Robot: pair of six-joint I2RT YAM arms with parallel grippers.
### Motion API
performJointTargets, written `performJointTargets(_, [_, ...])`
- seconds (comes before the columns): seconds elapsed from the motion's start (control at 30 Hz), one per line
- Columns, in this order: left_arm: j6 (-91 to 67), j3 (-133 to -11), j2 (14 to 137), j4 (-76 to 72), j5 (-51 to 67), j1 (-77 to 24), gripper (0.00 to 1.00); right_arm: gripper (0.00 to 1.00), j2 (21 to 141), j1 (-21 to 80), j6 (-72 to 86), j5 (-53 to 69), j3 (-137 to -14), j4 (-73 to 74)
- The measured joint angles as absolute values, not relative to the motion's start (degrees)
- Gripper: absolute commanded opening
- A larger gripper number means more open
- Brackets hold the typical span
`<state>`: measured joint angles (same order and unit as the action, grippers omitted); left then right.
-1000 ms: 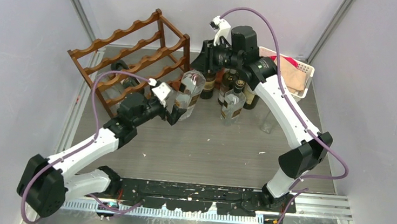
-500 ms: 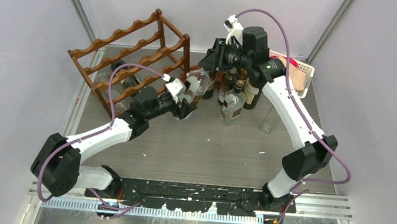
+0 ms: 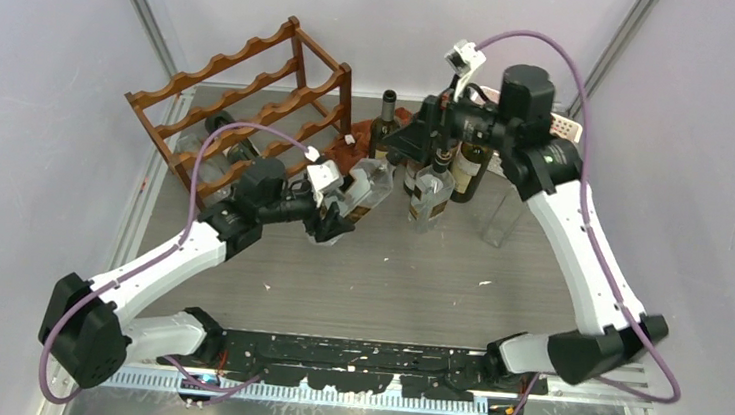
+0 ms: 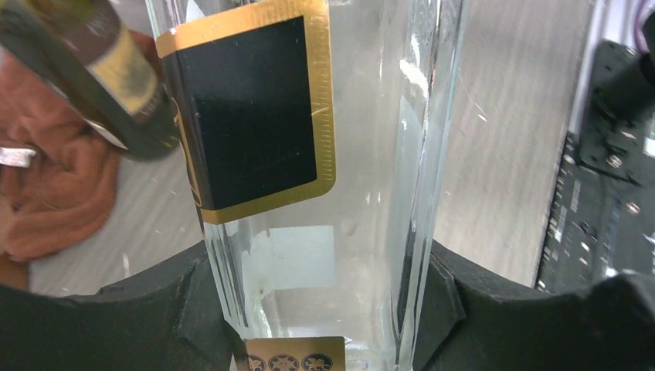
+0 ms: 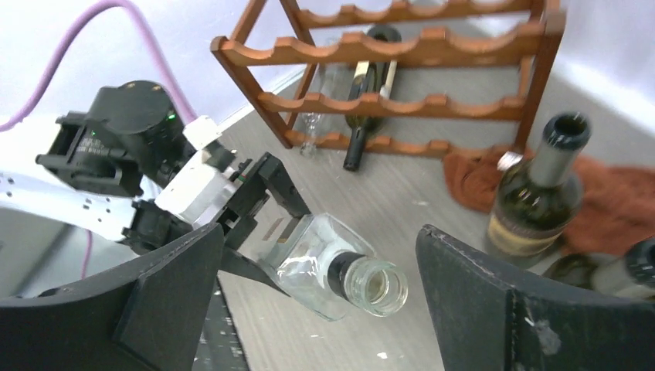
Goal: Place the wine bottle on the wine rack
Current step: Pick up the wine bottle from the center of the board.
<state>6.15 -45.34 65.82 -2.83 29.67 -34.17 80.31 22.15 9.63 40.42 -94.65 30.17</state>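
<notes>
The wine bottle (image 3: 371, 183) is clear and square-sided, with a black and gold label (image 4: 255, 116). It hangs tilted over the table, just right of the wine rack (image 3: 254, 87). My left gripper (image 3: 338, 213) is shut on its lower body, one finger pressed against each side (image 4: 317, 309). My right gripper (image 5: 320, 232) stands open just beyond the bottle's open mouth (image 5: 376, 286), touching nothing. The dark wooden wine rack (image 5: 417, 50) with wavy rails stands at the back left.
A dark bottle (image 5: 369, 93) lies low in the rack. Several bottles (image 3: 436, 178) stand in a group mid-table, one dark bottle (image 5: 541, 201) close by. A rust-red cloth (image 5: 610, 197) lies behind them. A white basket (image 3: 566, 133) sits back right.
My right gripper has opened, let go of the bottle's neck and drawn back to the right. My left gripper has closed on the bottle's body, and the bottle has tipped over.
</notes>
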Motion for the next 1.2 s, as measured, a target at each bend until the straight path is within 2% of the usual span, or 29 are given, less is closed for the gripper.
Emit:
performJointTargets(0.13, [7.92,-46.72,64.03,6.15,33.32,-34.17,0.0,1.0,75.18,20.99,-0.03,43.24,-94.76,30.04])
performJointTargets(0.3, [11.16,-50.54,63.81,17.15,36.97,-34.3,0.0,1.0,74.22,20.64,-16.91,53.8,-94.11,31.7])
performJointTargets(0.47, [15.73,-54.24,63.81,25.65,37.63,-35.14,0.0,1.0,76.66,23.4,-34.98,59.66,-92.95,41.63])
performJointTargets(0.6, [19.22,-55.68,63.88,29.95,35.31,-37.5,0.0,1.0,82.11,28.42,-47.4,58.46,-96.4,54.02])
performJointTargets(0.83, [23.42,-56.97,64.9,34.63,30.68,-40.14,0.0,1.0,86.63,35.46,-56.4,50.41,-98.78,65.32])
performJointTargets(1.2, [25.12,-57.58,65.47,35.38,28.86,-40.16,0.0,0.99,88.64,38.37,-60.2,43.53,-98.59,71.22])
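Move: The left hand already holds the wine bottle; its neck stands about 12 cm above that hand, 4 ahead and 8 to its right, and the wine rack is some 17 cm ahead and 15 left, 4 lower. From the open right hand the neck lies level ahead, about 4 cm left and 6 below; a clear bottle stands 3 cm ahead and 4 right, a dark bottle 11 ahead and 7 left, both some 26 below. Right hand swings, fingers open, down and back some 16 cm around the neck; left draws bottle back 7 cm. ##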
